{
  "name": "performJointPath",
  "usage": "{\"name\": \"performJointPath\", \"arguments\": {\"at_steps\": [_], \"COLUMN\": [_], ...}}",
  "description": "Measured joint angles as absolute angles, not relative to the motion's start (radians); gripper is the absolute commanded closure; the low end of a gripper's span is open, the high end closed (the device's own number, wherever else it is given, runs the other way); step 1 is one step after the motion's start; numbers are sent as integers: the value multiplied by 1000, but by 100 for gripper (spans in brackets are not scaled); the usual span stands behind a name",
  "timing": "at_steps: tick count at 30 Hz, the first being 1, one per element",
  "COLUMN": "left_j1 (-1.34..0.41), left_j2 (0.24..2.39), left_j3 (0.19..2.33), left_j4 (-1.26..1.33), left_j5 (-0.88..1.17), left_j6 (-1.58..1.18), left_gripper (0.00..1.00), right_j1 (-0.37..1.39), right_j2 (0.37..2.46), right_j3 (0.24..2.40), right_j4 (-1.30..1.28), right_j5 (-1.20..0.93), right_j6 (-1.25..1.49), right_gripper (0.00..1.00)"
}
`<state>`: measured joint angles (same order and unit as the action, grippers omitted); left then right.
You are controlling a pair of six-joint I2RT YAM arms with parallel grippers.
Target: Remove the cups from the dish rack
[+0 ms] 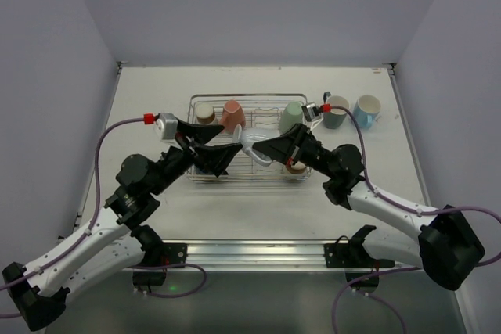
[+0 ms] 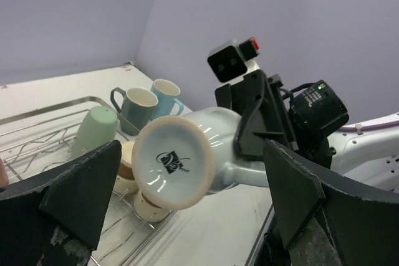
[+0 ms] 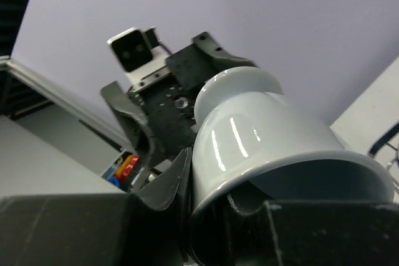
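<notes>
A grey-white mug (image 1: pixel 254 146) hangs on its side over the dish rack (image 1: pixel 249 98), between my two grippers. My right gripper (image 1: pixel 275 149) is shut on its rim, with one finger (image 3: pixel 168 179) outside the wall and the other inside the mouth (image 3: pixel 268 135). My left gripper (image 2: pixel 190 175) is open, its fingers (image 2: pixel 81 197) standing wide on either side of the mug's base (image 2: pixel 174 166) without touching it. In the rack stand a brown-and-cream cup (image 1: pixel 205 113), a salmon pink cup (image 1: pixel 233 115), a mint green cup (image 1: pixel 291 117) and a cream cup (image 1: pixel 296 167).
A dark blue-grey mug (image 1: pixel 337 111) and a light blue mug (image 1: pixel 366 109) stand upright on the table right of the rack. My arms reach in over the rack's left and right sides. Grey walls close in the table on three sides.
</notes>
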<state>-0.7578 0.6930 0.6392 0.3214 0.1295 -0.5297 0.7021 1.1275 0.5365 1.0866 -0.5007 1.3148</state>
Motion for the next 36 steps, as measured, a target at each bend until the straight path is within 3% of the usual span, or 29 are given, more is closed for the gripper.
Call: {"name": "performJointPath", "arguments": {"at_steps": [4, 8, 14, 20, 27, 36], "left_j1": [-757, -757, -757, -757, -757, -757], "left_j2": [660, 663, 753, 839, 858, 902], "left_j3": [645, 712, 867, 859, 825, 803], "left_j4": [275, 107, -202, -391, -448, -461], "left_j5": [80, -7, -160, -271, -329, -329], "left_j6": [-497, -442, -347, -289, -253, -245], "left_gripper": [0, 0, 0, 0, 0, 0], "right_j1": [686, 673, 636, 429, 312, 273], "right_j2": [1119, 1039, 988, 1022, 1269, 1501], "right_j3": [515, 529, 879, 1065, 1069, 1069], "right_j4": [1012, 752, 57, -299, -503, -528], "right_j5": [-467, -423, -152, 34, 126, 140], "right_j6": [1278, 1142, 735, 469, 357, 347], "right_gripper": [100, 100, 100, 100, 100, 100]}}
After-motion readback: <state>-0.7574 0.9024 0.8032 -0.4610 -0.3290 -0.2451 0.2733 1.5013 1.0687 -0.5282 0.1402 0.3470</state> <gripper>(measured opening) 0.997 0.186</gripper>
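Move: The white cup is already in my right fingers. The clear table beside the rack where I take it lies some 17 cm ahead, 22 cm right and 33 cm below my right hand. The grey-green mug stands about 13 cm beyond that spot, the light blue mug equally far out but 10 cm further right. For my empty left hand, the dark blue cup is roughly 12 cm ahead, 10 cm left and 29 cm down; the coral cup stands about 14 cm beyond it and 7 cm right. Keeping my pinch on the white cup's wall, I swing my right hand right and forward over the rack, then drop steeply beside it, about 25 cm lower in all, rolling the fingers from sideways to steeply down. Meanwhile my open left hand backs off leftward and sinks some 16 cm towards the dark blue cup, tipping its fingers down. ##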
